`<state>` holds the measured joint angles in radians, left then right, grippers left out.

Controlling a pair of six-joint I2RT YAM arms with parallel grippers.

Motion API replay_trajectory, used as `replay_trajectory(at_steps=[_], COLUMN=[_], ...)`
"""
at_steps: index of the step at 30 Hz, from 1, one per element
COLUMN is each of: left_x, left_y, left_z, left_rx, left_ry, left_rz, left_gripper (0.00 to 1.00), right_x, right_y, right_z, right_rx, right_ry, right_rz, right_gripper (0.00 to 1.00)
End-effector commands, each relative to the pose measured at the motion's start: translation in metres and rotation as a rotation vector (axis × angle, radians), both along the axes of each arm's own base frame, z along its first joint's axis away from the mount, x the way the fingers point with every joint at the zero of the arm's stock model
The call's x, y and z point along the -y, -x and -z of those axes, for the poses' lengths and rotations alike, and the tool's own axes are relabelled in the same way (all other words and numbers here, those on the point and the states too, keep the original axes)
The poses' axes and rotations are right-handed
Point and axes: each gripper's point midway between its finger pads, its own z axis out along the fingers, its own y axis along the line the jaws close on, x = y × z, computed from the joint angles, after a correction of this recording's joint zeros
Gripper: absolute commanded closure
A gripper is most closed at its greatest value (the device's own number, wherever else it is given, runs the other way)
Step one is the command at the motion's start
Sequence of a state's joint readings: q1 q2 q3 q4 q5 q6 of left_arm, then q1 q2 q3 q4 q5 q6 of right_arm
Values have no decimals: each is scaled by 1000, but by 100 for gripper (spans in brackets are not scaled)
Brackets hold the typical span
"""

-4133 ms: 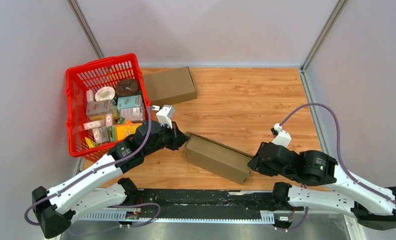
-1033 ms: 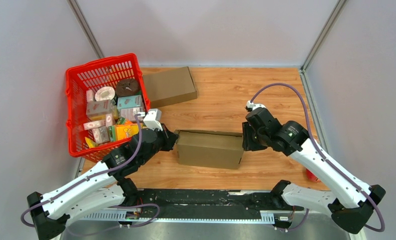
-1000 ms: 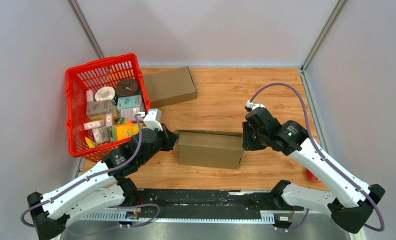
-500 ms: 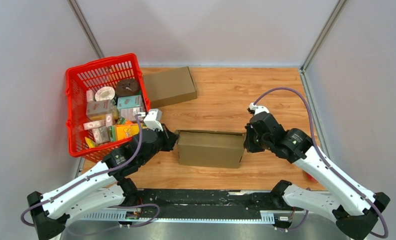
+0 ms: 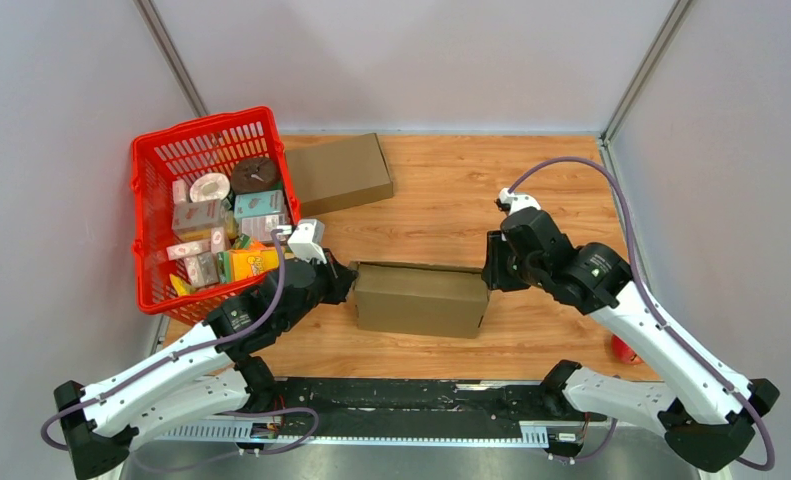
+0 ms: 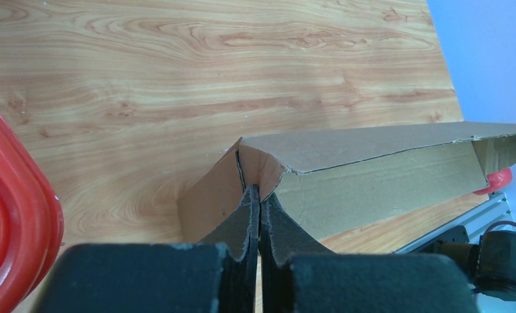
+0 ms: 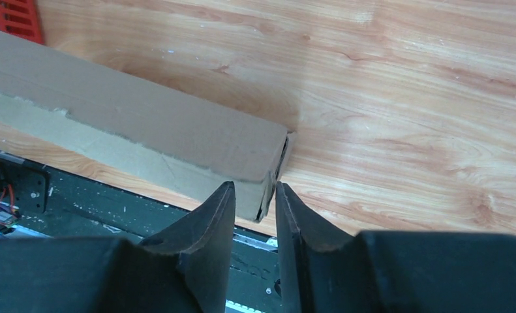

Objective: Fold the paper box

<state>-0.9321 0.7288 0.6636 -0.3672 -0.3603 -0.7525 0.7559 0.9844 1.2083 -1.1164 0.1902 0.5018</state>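
The paper box (image 5: 419, 298) is a long brown cardboard carton lying crosswise near the table's front edge. My left gripper (image 5: 349, 283) is at its left end. In the left wrist view its fingers (image 6: 259, 192) are shut together on a folded end flap of the box (image 6: 372, 176). My right gripper (image 5: 488, 275) hovers at the box's right end. In the right wrist view its jaws (image 7: 255, 189) stand a little apart. The box's end corner (image 7: 266, 195) shows in the gap, and neither finger touches it.
A red basket (image 5: 151, 190) holding several packaged goods stands at the left, its rim close to my left arm (image 6: 14, 215). A second brown carton (image 5: 339, 172) lies at the back beside it. A small red object (image 5: 623, 348) sits at the front right edge.
My right arm's wrist has moved toward the back, its gripper staying at the box's right end. The box has turned from a slant to lie crosswise, and my left arm has moved slightly.
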Motion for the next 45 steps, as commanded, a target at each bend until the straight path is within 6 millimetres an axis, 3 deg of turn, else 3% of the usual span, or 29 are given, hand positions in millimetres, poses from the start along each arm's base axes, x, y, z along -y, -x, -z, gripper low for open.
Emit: replay_trajectory(at_steps=[1, 6, 10, 12, 14, 16, 17, 21, 22, 25, 29, 36, 40, 41, 44, 45], left_x=[-12, -13, -13, -15, -15, -17, -16, -13, -14, -19, -20, -16, -9, -7, 16, 26], left_y=[14, 13, 14, 14, 15, 15, 17, 18, 19, 22, 25, 22, 19, 15, 13, 10], left_z=[28, 26, 27, 30, 33, 32, 32, 29, 27, 13, -16, -38, -68, -84, -101, -94], left_rx=[-82, -77, -75, -74, -72, -65, -63, -53, -53, -40, -3, 32, 115, 137, 128, 97], left_ry=[-121, -120, -126, -130, -128, -121, -121, -121, -125, -144, -129, -147, -116, -85, -48, -64], left_rz=[21, 19, 19, 8, 6, -3, 2, 23, 28, 39, 72, 95, 138, 139, 222, 248], left_gripper=[100, 100, 100, 100, 100, 100, 100, 100, 96, 80, 68, 64, 53, 53, 53, 54], right_x=[3, 5, 10, 15, 18, 13, 15, 10, 10, 6, 2, 1, 2, 2, 1, 1], right_y=[-12, -11, -4, -1, 4, 6, 9, 10, 9, 8, 7, 7, 8, 9, 10, 10], right_z=[-6, 5, 20, 22, 41, 41, 52, 43, 42, 36, 35, 30, 33, 34, 34, 35], right_rx=[34, 14, -14, 22, 31, 79, 69, 111, 116, 127, 119, 130, 128, 127, 124, 121], right_ry=[42, 61, 79, 84, 95, 34, 35, -28, -25, -20, -13, -20, -18, -19, -25, -28], right_rz=[10, 21, 40, 67, 60, 73, 79, 71, 63, 39, 15, 3, -2, -7, -7, -7], right_gripper=[70, 74, 99, 100, 100, 100, 100, 100, 100, 100, 100, 100, 99, 99, 98, 98])
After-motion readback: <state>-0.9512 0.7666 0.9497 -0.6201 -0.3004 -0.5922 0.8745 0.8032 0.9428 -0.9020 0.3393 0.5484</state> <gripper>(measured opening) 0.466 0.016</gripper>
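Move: The right hand, fingers partly open, is some 3 cm above the far top right corner of the standing paper box; the box's middle lies about 12 cm to its left, 3 cm back and 11 cm down. The left hand still has the far top left corner in its shut fingers, the box's middle some 12 cm to its right, 4 cm back and 8 cm down. From the left hand, the closed carton lies about 30 cm ahead and 5 cm left, the red basket 15 cm ahead and 30 cm left. The right hand sinks about 3 cm onto the far top right corner of the paper box, shutting its fingers on the way and tipping them up some 10 degrees, then stays there with its fingertips against the corner. The left hand keeps its pinch at first, eases back about 2 cm, opens to nearly half and comes free of the left corner, rising about 6 cm. ##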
